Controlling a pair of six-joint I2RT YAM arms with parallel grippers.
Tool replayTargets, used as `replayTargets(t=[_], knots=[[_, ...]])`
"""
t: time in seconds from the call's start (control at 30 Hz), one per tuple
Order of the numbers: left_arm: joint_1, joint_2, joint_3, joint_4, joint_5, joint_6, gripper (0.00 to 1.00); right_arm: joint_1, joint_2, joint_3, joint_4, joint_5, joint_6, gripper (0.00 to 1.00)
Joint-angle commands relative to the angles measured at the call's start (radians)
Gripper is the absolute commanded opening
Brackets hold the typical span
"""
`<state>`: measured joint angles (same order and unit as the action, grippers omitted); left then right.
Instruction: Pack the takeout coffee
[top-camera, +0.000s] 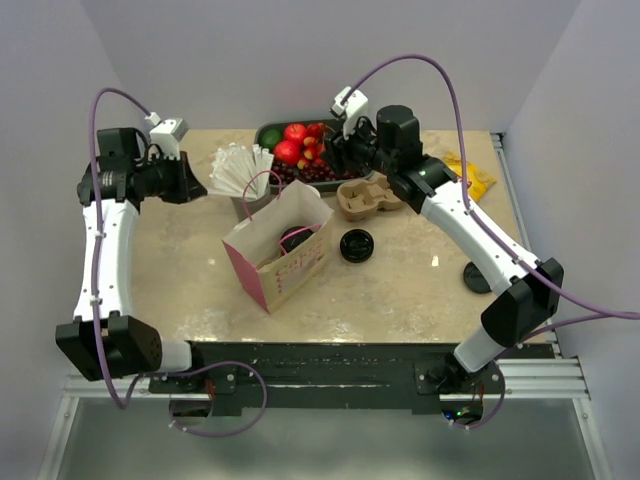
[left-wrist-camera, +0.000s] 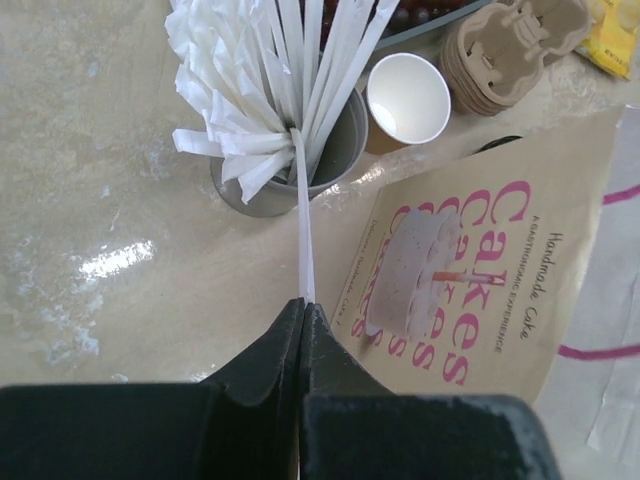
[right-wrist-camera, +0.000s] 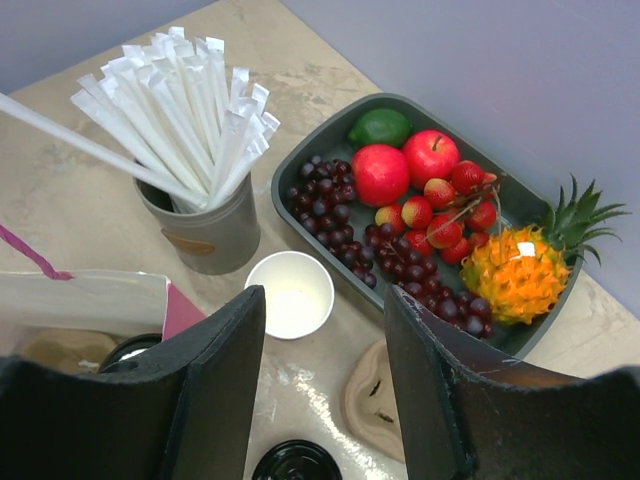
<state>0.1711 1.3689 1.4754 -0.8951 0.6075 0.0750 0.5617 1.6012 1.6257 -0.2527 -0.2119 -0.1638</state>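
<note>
The takeout coffee (top-camera: 295, 238) stands inside the open kraft bag (top-camera: 280, 250) with pink lettering; only its black lid shows. That lid also peeks out of the bag in the right wrist view (right-wrist-camera: 128, 352). My left gripper (left-wrist-camera: 302, 305) is shut on one white paper-wrapped straw (left-wrist-camera: 303, 215), which still reaches into the grey straw holder (left-wrist-camera: 335, 150). In the top view the left gripper (top-camera: 203, 187) sits just left of the holder. My right gripper (right-wrist-camera: 325, 300) hangs open and empty above a lidless paper cup (right-wrist-camera: 290, 293), near the fruit tray (top-camera: 338, 152).
A loose black lid (top-camera: 357, 245) lies right of the bag, another (top-camera: 478, 277) by the right arm. A stack of pulp cup carriers (top-camera: 365, 198) sits behind the lid. The fruit tray (right-wrist-camera: 300, 165) and a yellow packet (top-camera: 472, 175) line the back.
</note>
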Motion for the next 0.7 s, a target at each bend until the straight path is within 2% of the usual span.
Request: replayTargets(t=[0.0, 0.17, 0.3, 0.4, 0.5, 0.67], knots=[[0.008, -0.108, 0.115, -0.106, -0.014, 0.104, 0.0, -0.005, -0.032, 0.049, -0.006, 0.008, -0.026, 0.54], [0.008, -0.183, 0.212, -0.107, -0.029, 0.151, 0.0, -0.005, -0.05, 0.069, -0.04, 0.048, -0.072, 0.54], [0.01, -0.287, 0.246, -0.035, -0.02, 0.126, 0.0, -0.005, -0.067, 0.076, -0.059, 0.098, -0.043, 0.54], [0.01, -0.379, 0.224, 0.054, 0.058, 0.088, 0.0, -0.013, -0.066, 0.076, -0.082, 0.161, -0.002, 0.54], [0.008, -0.438, 0.224, 0.113, 0.179, 0.036, 0.0, -0.042, -0.037, 0.14, -0.19, 0.172, 0.041, 0.54], [0.008, -0.485, 0.238, 0.119, 0.343, -0.037, 0.0, -0.085, -0.035, 0.152, -0.267, 0.166, 0.072, 0.54]])
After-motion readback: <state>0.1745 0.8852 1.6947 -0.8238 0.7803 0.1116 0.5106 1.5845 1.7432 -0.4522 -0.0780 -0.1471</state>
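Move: The left hand already pinches one wrapped straw, whose far end is still in the straw holder, about 7 cm ahead, 7 cm to the right and 20 cm below. The paper bag's middle lies some 6 cm back, 13 cm to the right and 17 cm down; the empty white cup is roughly 7 cm ahead, 18 cm right and 23 cm down. From the right hand, the bag is about 12 cm back, 10 cm left and 25 cm lower. Up and back, the left arm draws the pinched straw out of the straw holder, rising some 22 cm and retreating about 14 cm, with a late drift to the right; the fingers stay shut while the wrist tips up about 45 degrees, from slanting down to just above level. The empty right hand shifts about 5 cm to the right, turning slightly clockwise, fingers still half open. ##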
